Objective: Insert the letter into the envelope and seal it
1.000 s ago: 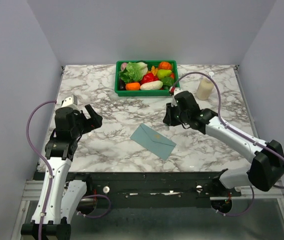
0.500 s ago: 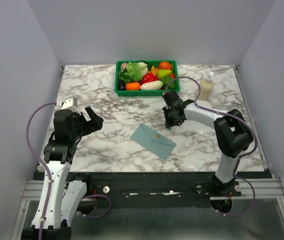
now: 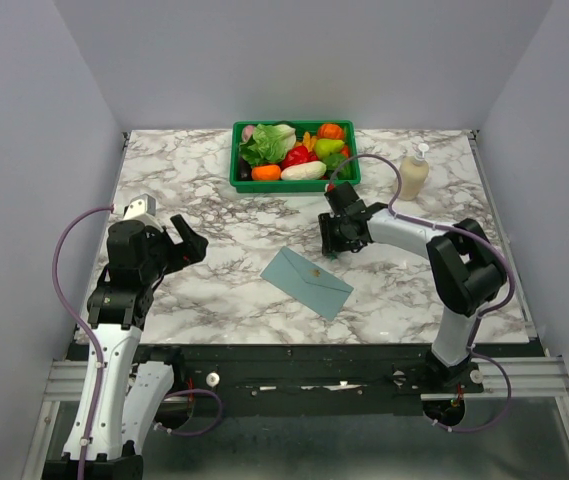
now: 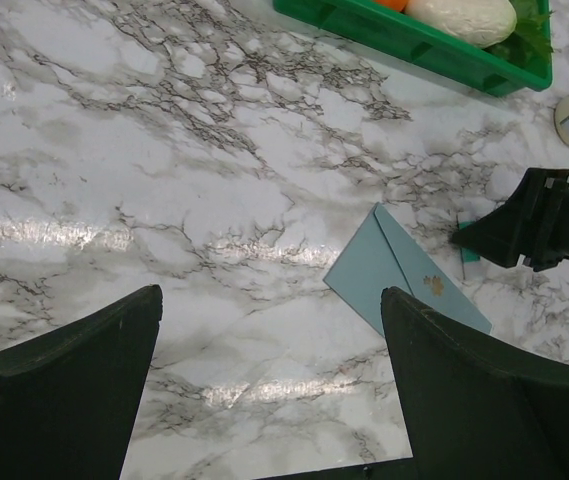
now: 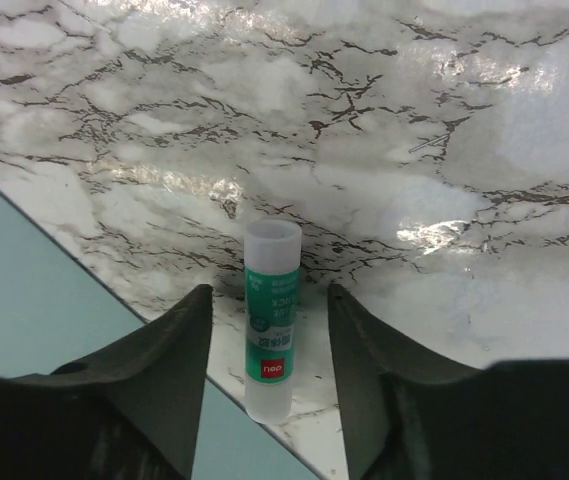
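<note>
The teal envelope lies flat in the middle of the table with its flap down and a small gold mark on it; it also shows in the left wrist view and along the left of the right wrist view. The letter is out of view. My right gripper sits low at the envelope's far right corner, open. A green-and-white glue stick lies on the marble between its jaws, touching neither, its near end over the envelope's edge. My left gripper hovers wide open to the left, holding nothing.
A green tray full of toy vegetables stands at the back centre. A cream pump bottle stands at the back right. The right gripper shows dark at the right edge of the left wrist view.
My right gripper's jaws have spread apart and let go of the glue stick. The right arm folded back and its gripper came down close to the table. The left arm has barely moved.
</note>
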`<state>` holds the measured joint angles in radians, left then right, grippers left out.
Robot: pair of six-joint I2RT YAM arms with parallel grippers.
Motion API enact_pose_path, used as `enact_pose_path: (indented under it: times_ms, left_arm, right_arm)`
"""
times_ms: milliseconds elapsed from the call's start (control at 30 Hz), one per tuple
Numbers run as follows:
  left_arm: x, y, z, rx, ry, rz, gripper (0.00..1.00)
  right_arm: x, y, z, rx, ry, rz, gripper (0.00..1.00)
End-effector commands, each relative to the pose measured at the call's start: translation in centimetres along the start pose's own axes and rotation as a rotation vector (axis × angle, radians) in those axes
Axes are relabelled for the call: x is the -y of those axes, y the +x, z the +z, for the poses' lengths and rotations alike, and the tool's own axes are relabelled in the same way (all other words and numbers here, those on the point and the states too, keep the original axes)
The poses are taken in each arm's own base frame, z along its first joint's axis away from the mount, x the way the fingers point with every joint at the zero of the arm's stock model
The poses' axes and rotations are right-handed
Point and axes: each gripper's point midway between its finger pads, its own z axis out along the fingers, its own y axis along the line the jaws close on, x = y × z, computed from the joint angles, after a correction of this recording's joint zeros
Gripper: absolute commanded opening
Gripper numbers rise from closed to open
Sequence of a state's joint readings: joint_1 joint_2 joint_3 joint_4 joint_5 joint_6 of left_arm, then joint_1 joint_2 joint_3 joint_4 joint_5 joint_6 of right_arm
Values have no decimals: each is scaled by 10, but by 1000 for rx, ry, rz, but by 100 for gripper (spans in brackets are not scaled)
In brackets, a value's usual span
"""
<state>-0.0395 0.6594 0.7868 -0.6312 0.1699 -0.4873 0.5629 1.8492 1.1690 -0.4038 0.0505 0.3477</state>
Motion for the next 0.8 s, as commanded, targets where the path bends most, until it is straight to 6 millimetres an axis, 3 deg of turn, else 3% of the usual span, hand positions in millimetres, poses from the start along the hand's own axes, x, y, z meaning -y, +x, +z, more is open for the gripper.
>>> enact_pose_path:
  times_ms: [0,133,267,300,367,400,433,633,733,767]
  left_arm:
    - [4,-1,-4,-1,11,-20,99]
    - [5,-5,-4,8,9,-28,99]
    - [7,-9,-4,9,7,-30,99]
    - [7,-9,-3,8,6,-30,99]
    - [6,-11,-2,16,4,-27,99]
    - [6,-11,-2,17,4,-27,99]
    - [6,-13,-2,23,0,-27,99]
    - [3,-19,-2,35,-28,-40,99]
    - [3,-24,-6,74,-30,-50,99]
    - [4,-27,-8,92,-25,-49,99]
  right_arm:
    - [11,28,8,-73,27,1,61]
    - [5,9,-12,0,-2,-5,71]
    - [-2,-23,-48,128,-39,-6,80]
    - [-5,-36,-67,187,-55,-5,82]
    - [-6,-46,-86,236,-64,-4,92]
    - [-9,-55,-106,290,-84,0,96]
    - [-10,-56,-115,304,-94,0,100]
    - [-14,-46,-173,402,-188,10,100]
    - [-5,-30,-176,414,-180,50,100]
    - [-5,-29,-188,455,-194,62,100]
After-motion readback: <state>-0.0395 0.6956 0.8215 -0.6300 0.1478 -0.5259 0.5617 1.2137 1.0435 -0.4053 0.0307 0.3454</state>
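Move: The glue stick lies flat between the right hand's half-open fingers, its middle about 1 cm back from the hand point and 1 cm below. From that hand the envelope's middle is roughly 7 cm back and 6 cm left, the vegetable crate some 25 cm ahead and 8 cm left, and the bottle about 17 cm ahead and 17 cm right. From the left hand the glue stick is some 7 cm ahead, 30 cm right and 20 cm lower. Already clear of the glue stick on both sides, the right fingers spread from about half open to fully wide while the hand lingers low over the table. Then the hand lifts away quickly, about 19 cm up, drawing back some 3 cm near the end, as the wrist tilts the fingertips forward and up by nearly 30 degrees. ##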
